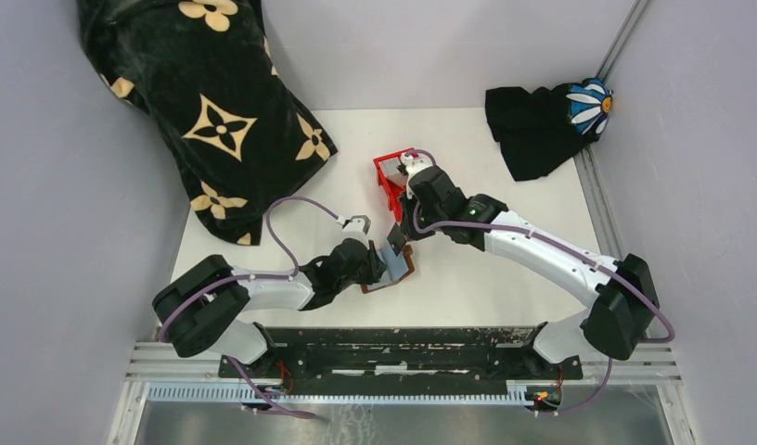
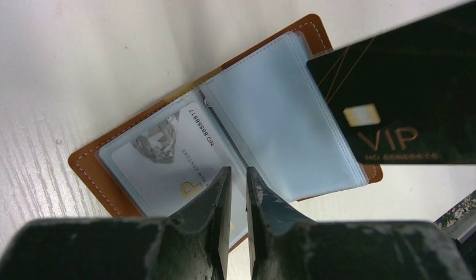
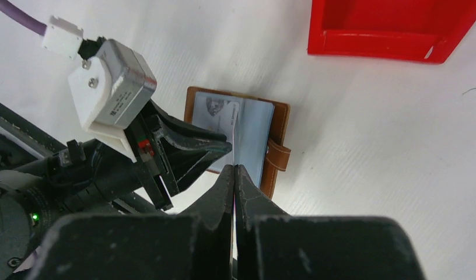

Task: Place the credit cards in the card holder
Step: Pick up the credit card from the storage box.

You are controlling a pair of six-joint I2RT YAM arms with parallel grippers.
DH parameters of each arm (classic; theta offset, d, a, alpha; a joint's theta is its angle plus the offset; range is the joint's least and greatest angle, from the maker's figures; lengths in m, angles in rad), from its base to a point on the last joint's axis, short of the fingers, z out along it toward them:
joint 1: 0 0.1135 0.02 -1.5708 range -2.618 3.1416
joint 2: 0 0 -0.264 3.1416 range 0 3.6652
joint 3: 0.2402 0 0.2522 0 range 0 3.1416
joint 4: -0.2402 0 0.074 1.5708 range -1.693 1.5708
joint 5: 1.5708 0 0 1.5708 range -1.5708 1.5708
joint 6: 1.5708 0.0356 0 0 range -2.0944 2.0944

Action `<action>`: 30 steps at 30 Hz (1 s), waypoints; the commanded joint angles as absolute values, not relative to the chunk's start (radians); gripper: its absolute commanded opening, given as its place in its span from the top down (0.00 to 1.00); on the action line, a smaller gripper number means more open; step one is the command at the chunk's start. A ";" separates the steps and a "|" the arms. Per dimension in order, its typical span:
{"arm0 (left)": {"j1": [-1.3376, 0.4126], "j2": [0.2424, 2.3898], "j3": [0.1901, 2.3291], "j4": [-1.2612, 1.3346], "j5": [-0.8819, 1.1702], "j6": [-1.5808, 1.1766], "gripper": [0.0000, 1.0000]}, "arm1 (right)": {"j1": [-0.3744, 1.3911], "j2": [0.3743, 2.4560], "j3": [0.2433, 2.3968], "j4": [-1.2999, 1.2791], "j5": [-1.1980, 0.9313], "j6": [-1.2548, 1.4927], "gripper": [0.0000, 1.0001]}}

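Observation:
The brown card holder [image 2: 87, 166] lies open on the white table, its clear sleeves fanned out. A silvery credit card [image 2: 160, 157] sits in its left sleeve. My left gripper [image 2: 238, 172] is closed to a thin slit at the sleeves' fold near the holder's near edge, holding nothing. My right gripper [image 3: 234, 170] is shut on a black credit card [image 2: 399, 99] marked VIP. That card hangs just above the right-hand sleeves, one corner over their top edge. From above, both grippers [image 1: 379, 262] [image 1: 404, 232] meet over the holder [image 1: 404, 272].
A red plastic bin [image 1: 389, 174] stands just behind the holder, close to the right wrist. A black flower-patterned cloth [image 1: 208, 102] fills the back left, and a black cloth with a daisy [image 1: 542, 120] lies back right. A metal rail [image 1: 403, 357] runs along the near edge.

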State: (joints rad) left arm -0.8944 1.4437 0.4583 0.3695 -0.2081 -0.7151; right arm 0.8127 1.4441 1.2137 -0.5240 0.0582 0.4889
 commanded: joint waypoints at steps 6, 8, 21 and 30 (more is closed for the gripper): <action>-0.900 1.410 0.456 0.381 -0.258 -0.704 0.78 | 0.828 1.447 1.164 -0.468 0.027 0.520 0.99; -0.899 1.402 0.450 0.374 -0.262 -0.698 0.78 | 0.828 1.456 1.159 -0.464 0.015 0.521 0.99; -0.895 1.325 0.470 0.360 -0.266 -0.588 0.58 | 0.815 1.469 1.121 -0.458 -0.039 0.494 0.99; -0.857 1.280 0.413 0.494 -0.218 -0.524 0.34 | 0.740 1.476 1.089 -0.413 -0.173 0.495 0.99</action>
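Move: The right hand already holds the black credit card. The open card holder's empty right sleeve lies roughly 4 cm back, 2 cm to the left and some 15 cm below it. The holder's filled left page is about 5 cm back and 6 cm left at the same depth, while the red box stands roughly 13 cm straight ahead, 12 cm lower. From the left hand, low at the holder's middle, the sleeve is about 1 cm ahead and 4 cm right, 1 cm down. The left fingertips lift off the middle of the open holder: after a slight shift left, that hand rises about 4 cm, tips up a little and spreads its fingers well apart. Meanwhile the right hand keeps its pinch on the black card and lowers it some 4.5 cm while drawing back about 2 cm, towards the empty right sleeve, its fingers tilting slightly farther down. ##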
